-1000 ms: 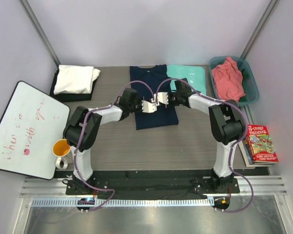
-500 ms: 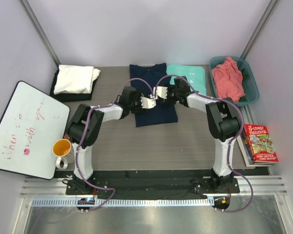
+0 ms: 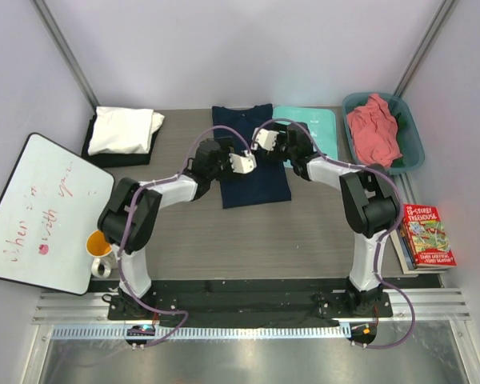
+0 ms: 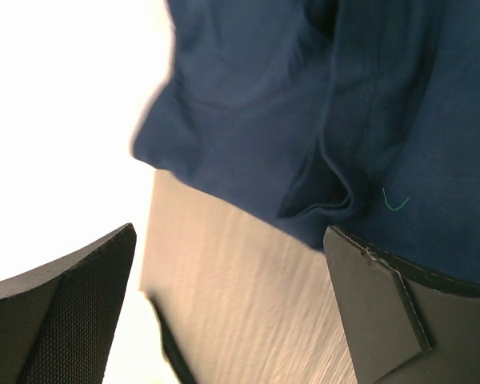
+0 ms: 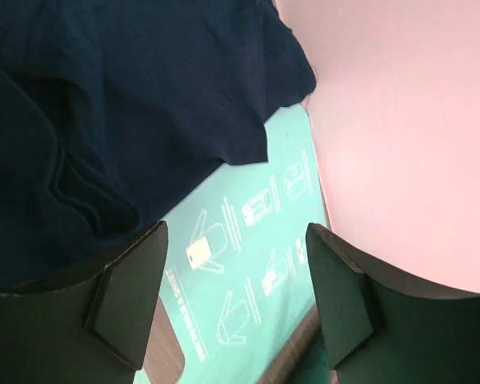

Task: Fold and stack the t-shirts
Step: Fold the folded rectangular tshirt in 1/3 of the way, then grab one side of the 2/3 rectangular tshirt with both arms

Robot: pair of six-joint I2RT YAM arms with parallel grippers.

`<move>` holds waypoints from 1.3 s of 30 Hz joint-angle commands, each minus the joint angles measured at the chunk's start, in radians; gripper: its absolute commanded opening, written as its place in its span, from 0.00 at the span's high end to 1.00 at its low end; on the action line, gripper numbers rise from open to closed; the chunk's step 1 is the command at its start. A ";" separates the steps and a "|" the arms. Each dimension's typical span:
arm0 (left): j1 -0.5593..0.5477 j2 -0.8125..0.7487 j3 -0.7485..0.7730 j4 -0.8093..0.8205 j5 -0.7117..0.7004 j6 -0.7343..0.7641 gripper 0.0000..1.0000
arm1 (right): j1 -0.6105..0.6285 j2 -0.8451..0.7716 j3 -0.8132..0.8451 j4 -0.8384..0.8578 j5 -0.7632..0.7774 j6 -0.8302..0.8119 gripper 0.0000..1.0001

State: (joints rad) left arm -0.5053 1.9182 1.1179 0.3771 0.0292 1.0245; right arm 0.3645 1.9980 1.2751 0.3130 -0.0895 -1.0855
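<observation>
The navy t-shirt (image 3: 254,172) lies flat mid-table as a long folded strip. Both arms reach over it. My left gripper (image 3: 242,162) hovers above its left half, and my right gripper (image 3: 264,139) hangs near its upper right edge. In the left wrist view my left gripper (image 4: 232,308) is open over bare wood, with the navy t-shirt's (image 4: 304,112) hem just beyond. My right gripper (image 5: 234,296) is open too, over the mint board (image 5: 248,256) beside the navy t-shirt (image 5: 104,96). A white t-shirt (image 3: 126,130) rests on a black one (image 3: 102,154). A pink t-shirt (image 3: 374,128) fills the tub.
The mint-green board (image 3: 316,128) lies right of the navy shirt, partly under it. The teal tub (image 3: 410,132) stands at the back right. A whiteboard (image 3: 40,208) and an orange mug (image 3: 102,242) are on the left, and books (image 3: 426,234) on the right.
Both grippers went from shut to open. Both have drawn back toward the far side of the table, the right one further. The navy shirt stays lying flat.
</observation>
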 commanded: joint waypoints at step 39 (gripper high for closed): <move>-0.222 -0.269 -0.418 -0.138 0.150 0.206 0.04 | 0.007 -0.320 -0.465 -0.373 -0.311 -0.278 0.29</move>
State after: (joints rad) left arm -0.7254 1.6276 0.7010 0.2523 0.1829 1.2598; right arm 0.3775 1.6123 0.8024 -0.1135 -0.4217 -1.3972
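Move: The dark blue shirt's near edge is the aim: its left corner lies about 17 cm back from the left hand, 3 cm to its right and 8 cm below; its right corner lies some 18 cm back from the right hand, 1 cm to its right and 9 cm below. The shirt's far edge is about 13 cm ahead of the left hand and 3 cm right. The green board sits 2 cm back and 6 cm right of the right hand. The shirt's two near corners are what both open hands go for: they lift, sweep back over the shirt and sink, overshooting the near edge before easing forward 3 to 4 cm, ending about 17 cm (left) and 20 cm (right) farther back and lower. The left turns nearly 30 degrees clockwise and shifts slightly right; the right turns as much counter-clockwise, its fingertips tipping down. Fingers stay open. ##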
